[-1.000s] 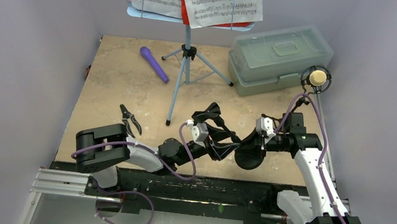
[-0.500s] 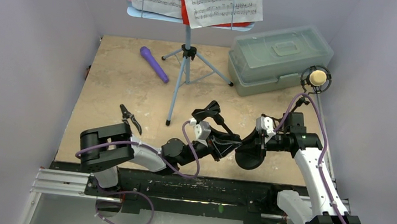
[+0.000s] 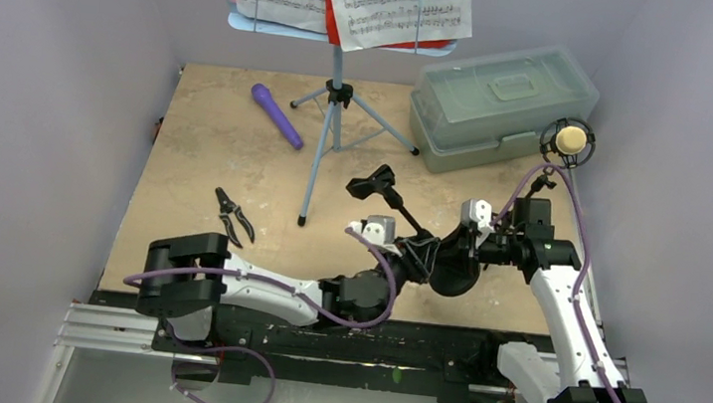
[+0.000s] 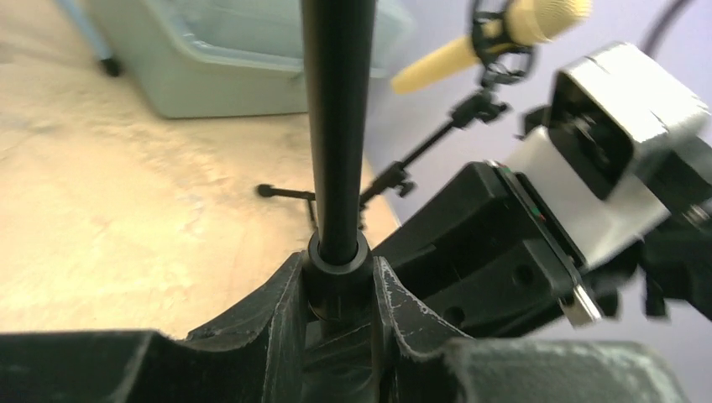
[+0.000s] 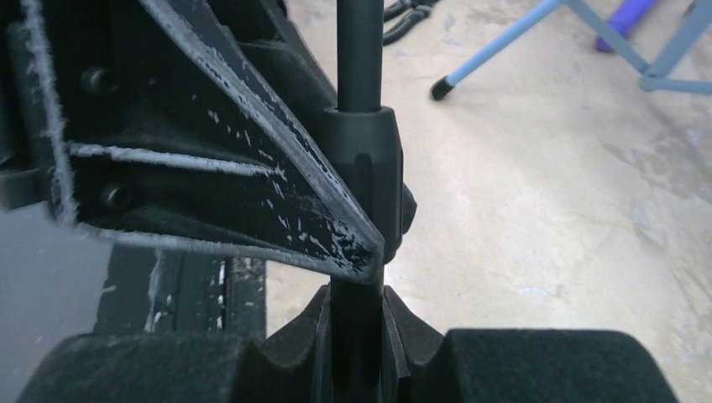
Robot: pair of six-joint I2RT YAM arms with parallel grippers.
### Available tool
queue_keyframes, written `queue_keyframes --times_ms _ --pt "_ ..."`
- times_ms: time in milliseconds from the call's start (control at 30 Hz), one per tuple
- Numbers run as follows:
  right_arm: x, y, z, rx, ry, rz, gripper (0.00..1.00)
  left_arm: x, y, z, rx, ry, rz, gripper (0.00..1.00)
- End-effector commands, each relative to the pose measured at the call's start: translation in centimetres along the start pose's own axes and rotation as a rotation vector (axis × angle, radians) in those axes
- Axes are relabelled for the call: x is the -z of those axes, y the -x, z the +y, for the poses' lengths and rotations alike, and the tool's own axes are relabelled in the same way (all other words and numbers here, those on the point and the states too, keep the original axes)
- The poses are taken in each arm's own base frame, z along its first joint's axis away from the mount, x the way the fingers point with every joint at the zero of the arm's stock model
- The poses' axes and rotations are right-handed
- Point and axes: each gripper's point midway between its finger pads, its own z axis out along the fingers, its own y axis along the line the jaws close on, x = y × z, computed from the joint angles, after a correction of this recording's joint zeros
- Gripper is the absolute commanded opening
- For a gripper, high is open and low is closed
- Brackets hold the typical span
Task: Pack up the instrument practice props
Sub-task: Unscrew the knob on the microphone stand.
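A black round-base mic holder (image 3: pixel 453 270) is lifted between both arms, its pole slanting up-left to the clip (image 3: pixel 375 181). My left gripper (image 4: pixel 337 273) is shut on the collar of the pole (image 4: pixel 336 126) close to the base. My right gripper (image 5: pixel 357 317) is shut on the same pole just beside it, with a left finger (image 5: pixel 252 109) crossing in front. A purple microphone (image 3: pixel 277 115) lies at the back left. The pale-blue music rack (image 3: pixel 324 138) stands behind with sheet-music pages (image 3: pixel 394 0) on it. A tan microphone (image 3: pixel 570 140) sits in the tripod ring holder (image 4: pixel 395 172) at the right.
A translucent grey-green lidded box (image 3: pixel 503 102) stands closed at the back right. A pair of black-handled pliers lies on the table to the left of the arms. The rack's legs (image 5: pixel 504 46) spread over the middle of the table. Walls close in on both sides.
My left arm has stretched to the right and its jaws have closed on the pole near the base. The holder's clip end has swung up and away.
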Motion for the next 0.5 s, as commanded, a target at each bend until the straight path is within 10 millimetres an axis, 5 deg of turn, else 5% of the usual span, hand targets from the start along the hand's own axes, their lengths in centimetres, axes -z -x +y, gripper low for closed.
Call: queue_keyframes --times_ms 0,233,467 --pt "0.0 1.7 -0.8 0.043 -0.012 -0.03 0.0 -1.4 3.0 0.2 0.151 0.339 -0.053 0.0" --pt "0.0 1.9 -0.8 0.041 -0.016 -0.032 0.0 -1.2 3.8 -0.3 0.123 0.311 -0.034 0.02" --pt "0.0 2.1 -0.5 0.046 -0.003 -0.042 0.0 0.3 4.7 -0.8 0.031 0.189 0.04 0.62"
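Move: The knob is already pinched between the left hand's pads, on a pole leaning up to the left. From that hand the stand's clip is about 12 cm left, 6 cm ahead and 11 cm above; the round base is some 7 cm right, 1 cm ahead and 8 cm below. The right hand already grips the pole just under the knob, which is about 2 cm left of it, 3 cm above and level fore and aft. Counter-clockwise as seen from the clip end, the left hand finishes its twist on the knob, about 15 degrees more around the leaning pole while moving forward 1.5 cm. It then opens its fingers, lets go of the knob and backs off left and slightly up. The right hand keeps its pinch on the pole, easing forward some 1.5 cm and partly back. ##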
